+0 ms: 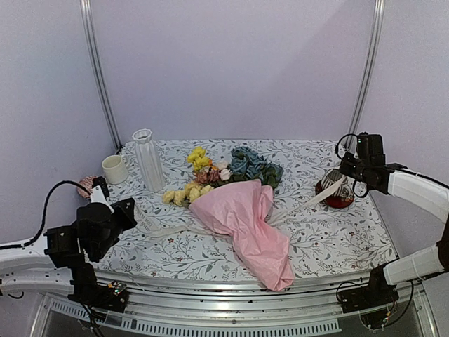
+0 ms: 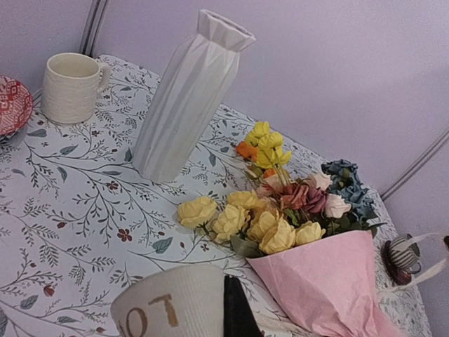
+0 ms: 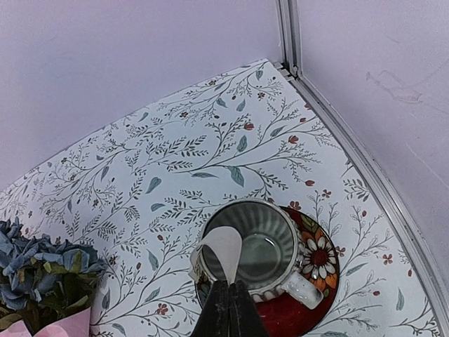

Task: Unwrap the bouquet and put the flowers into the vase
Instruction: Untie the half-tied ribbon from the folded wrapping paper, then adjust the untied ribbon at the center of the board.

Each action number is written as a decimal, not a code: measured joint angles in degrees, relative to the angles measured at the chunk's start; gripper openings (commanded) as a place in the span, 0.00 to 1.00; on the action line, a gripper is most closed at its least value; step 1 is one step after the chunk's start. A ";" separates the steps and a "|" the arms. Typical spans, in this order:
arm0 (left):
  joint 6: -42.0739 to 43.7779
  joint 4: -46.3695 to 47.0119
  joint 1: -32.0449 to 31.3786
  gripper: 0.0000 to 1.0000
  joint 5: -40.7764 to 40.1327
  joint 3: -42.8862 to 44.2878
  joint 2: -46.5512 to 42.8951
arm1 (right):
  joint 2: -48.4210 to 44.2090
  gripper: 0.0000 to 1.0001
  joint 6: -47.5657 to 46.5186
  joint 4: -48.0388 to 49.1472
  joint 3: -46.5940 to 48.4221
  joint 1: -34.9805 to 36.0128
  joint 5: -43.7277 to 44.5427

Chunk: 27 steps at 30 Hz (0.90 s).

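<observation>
The bouquet (image 1: 245,225) lies in the middle of the table in pink paper (image 2: 330,281). Its flowers (image 1: 217,172) point toward the back; yellow, pink and blue blooms (image 2: 273,217) spill from the open end. The ribbed white vase (image 1: 149,160) (image 2: 186,98) stands upright behind and left of them. My left gripper (image 1: 130,209) (image 2: 235,312) is shut on the wide pale ribbon (image 2: 172,302) with gold letters, left of the bouquet. My right gripper (image 1: 349,181) (image 3: 231,298) is shut on the other ribbon end (image 3: 226,253), held above a ribbed cup (image 3: 263,242).
A cream mug (image 1: 114,169) (image 2: 70,88) stands left of the vase, and a red patterned bowl (image 2: 10,105) sits at the table's left edge. The ribbed cup rests on a red floral saucer (image 3: 319,256) at the right. A metal rail (image 3: 365,161) borders that side.
</observation>
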 measured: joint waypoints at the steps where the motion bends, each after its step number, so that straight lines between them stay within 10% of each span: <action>1: -0.17 -0.13 0.07 0.00 -0.22 0.00 -0.17 | 0.00 0.03 -0.07 0.00 0.00 0.00 -0.31; 8: -1.11 -1.07 0.66 0.01 -0.59 0.00 -0.07 | 0.31 0.07 -1.03 0.11 0.04 0.00 -3.13; 11: -2.12 -2.21 0.90 0.25 -0.59 0.09 0.46 | 1.11 0.11 -1.22 0.17 0.04 0.00 -3.45; 14: -4.48 -5.07 1.05 0.59 -0.85 0.70 0.76 | 2.05 0.54 -1.09 0.04 0.20 0.00 -3.45; 16: -7.13 -8.39 1.25 0.76 -1.60 2.05 0.76 | 2.71 0.58 -0.74 -0.15 0.72 -0.09 -3.39; 20: -9.70 -13.22 2.03 0.85 -2.43 5.35 0.72 | 2.84 0.61 0.07 -0.52 1.09 -0.15 -3.41; 24: -9.64 -15.58 3.37 0.90 -3.21 8.26 -0.02 | 2.23 0.90 0.70 -1.44 1.11 -0.20 -3.50; 27: -9.46 -16.63 5.22 0.90 -3.96 8.87 -1.25 | 0.44 0.94 0.42 -1.88 1.09 -0.22 -3.48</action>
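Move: Each hand holds one end of the ribbon, pulled out sideways. Bare table lies some 18 cm beneath the left hand, the pink wrapping paper about 33 cm to its right and 8 cm ahead, the white vase 24 cm straight ahead. From the right hand, the striped cup on its red saucer is roughly 7 cm ahead, 1 cm right and 14 cm below; the wrapping paper is 33 cm to its left and 8 cm back. Both hands open wide from shut on the ribbon ends, the right one letting its end go just behind the cup. The right hand otherwise hardly travels: it dips about 1.5 cm with a slight shift left, then comes back up. The left sinks a centimetre, then draws left and up as its fingers spread, about 4.5 cm left in all, away from the wrapping paper, turning some 10 degrees counter-clockwise. ##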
